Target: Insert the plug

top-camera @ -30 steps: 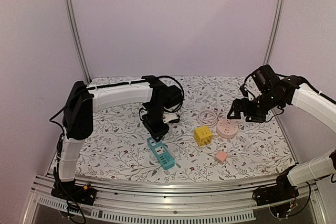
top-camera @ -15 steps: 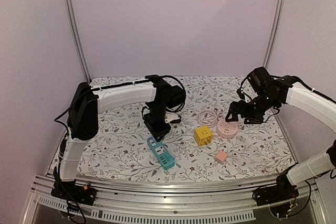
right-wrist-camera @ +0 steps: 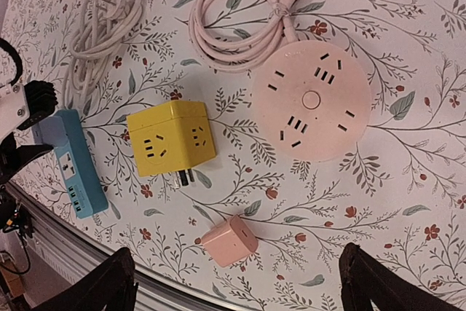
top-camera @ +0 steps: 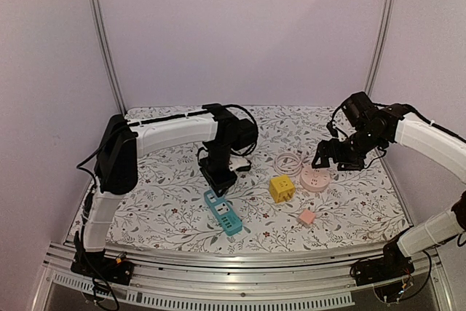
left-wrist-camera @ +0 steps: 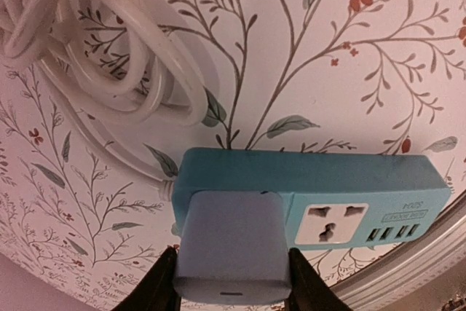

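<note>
My left gripper (left-wrist-camera: 233,288) is shut on a pale lavender cube plug (left-wrist-camera: 231,242), one finger on each side. The plug sits against the top face of the teal power strip (left-wrist-camera: 320,178), at the end where its cord leaves. Its prongs are hidden. Beside the plug, one free socket (left-wrist-camera: 335,222) and the USB ports show. From above, the left gripper (top-camera: 218,180) stands over the far end of the teal strip (top-camera: 227,218). My right gripper (top-camera: 329,156) is open and holds nothing, hovering above the round pink socket (top-camera: 314,178).
The strip's coiled white cord (left-wrist-camera: 95,41) lies just behind it. A yellow cube socket (right-wrist-camera: 171,136), a small pink plug (right-wrist-camera: 229,239), the round pink socket (right-wrist-camera: 309,100) and its pink cord (right-wrist-camera: 240,27) lie under the right gripper (right-wrist-camera: 237,293). A metal rail (top-camera: 233,260) edges the near side.
The right arm has drifted slightly left, nearer the round pink socket. The left arm's elbow has shifted a little, while its gripper stays on the plug at the strip.
</note>
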{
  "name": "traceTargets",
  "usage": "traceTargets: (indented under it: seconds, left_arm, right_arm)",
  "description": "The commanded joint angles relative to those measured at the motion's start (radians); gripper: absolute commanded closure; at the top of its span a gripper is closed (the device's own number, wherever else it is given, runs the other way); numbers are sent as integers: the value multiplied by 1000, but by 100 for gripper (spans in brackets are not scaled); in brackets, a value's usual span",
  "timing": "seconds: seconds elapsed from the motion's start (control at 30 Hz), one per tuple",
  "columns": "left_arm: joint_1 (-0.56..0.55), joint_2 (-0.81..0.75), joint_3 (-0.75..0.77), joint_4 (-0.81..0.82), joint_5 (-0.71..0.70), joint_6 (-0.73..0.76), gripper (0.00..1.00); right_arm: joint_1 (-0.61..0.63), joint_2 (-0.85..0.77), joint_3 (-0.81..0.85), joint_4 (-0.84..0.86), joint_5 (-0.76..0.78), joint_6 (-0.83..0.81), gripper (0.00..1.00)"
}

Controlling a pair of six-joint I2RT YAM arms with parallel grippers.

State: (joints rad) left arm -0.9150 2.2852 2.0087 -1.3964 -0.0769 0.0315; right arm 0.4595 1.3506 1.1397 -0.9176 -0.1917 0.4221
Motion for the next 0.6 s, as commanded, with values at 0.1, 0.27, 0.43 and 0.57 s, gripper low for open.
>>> traceTargets:
  seconds: [0.1, 0.27, 0.43, 0.57]
  left_arm:
    - [11, 0, -43, 43, -23, -22, 67]
    - [18, -17, -30, 44, -21, -26, 61]
    - [20, -35, -4, 43, -1, -27, 37]
    - [21, -53, 12, 45, -2, -27, 24]
  right_arm:
    - [1, -9, 22, 4, 17, 0, 4]
    - [1, -22, 17, 6, 17, 11, 4]
    - [1, -37, 14, 3, 20, 18, 4]
    - [1, -45, 14, 3, 20, 20, 3]
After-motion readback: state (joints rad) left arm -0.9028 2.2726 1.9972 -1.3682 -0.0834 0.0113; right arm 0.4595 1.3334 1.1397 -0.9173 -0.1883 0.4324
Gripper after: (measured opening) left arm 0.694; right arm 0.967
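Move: The blue-grey plug sits between the left hand's fingers, practically at the hand point, over the far socket of the teal power strip, whose middle lies about 5 cm back, 2 cm to the right and 4 cm below. The bundle of white cord lies some 11 cm ahead and 8 cm right; the yellow block stands about 18 cm to the right and 1 cm ahead. From the right hand the plug is roughly 29 cm to the left, level with it fore and aft, 10 cm lower. The plug, already in the strip's far socket, is held a moment longer, then let go: the left fingers open from about half to two-thirds and come clear of its two sides. The left hand otherwise hardly leaves its place, easing forward by about 1 cm as it opens, still pointing straight down around the plug. ##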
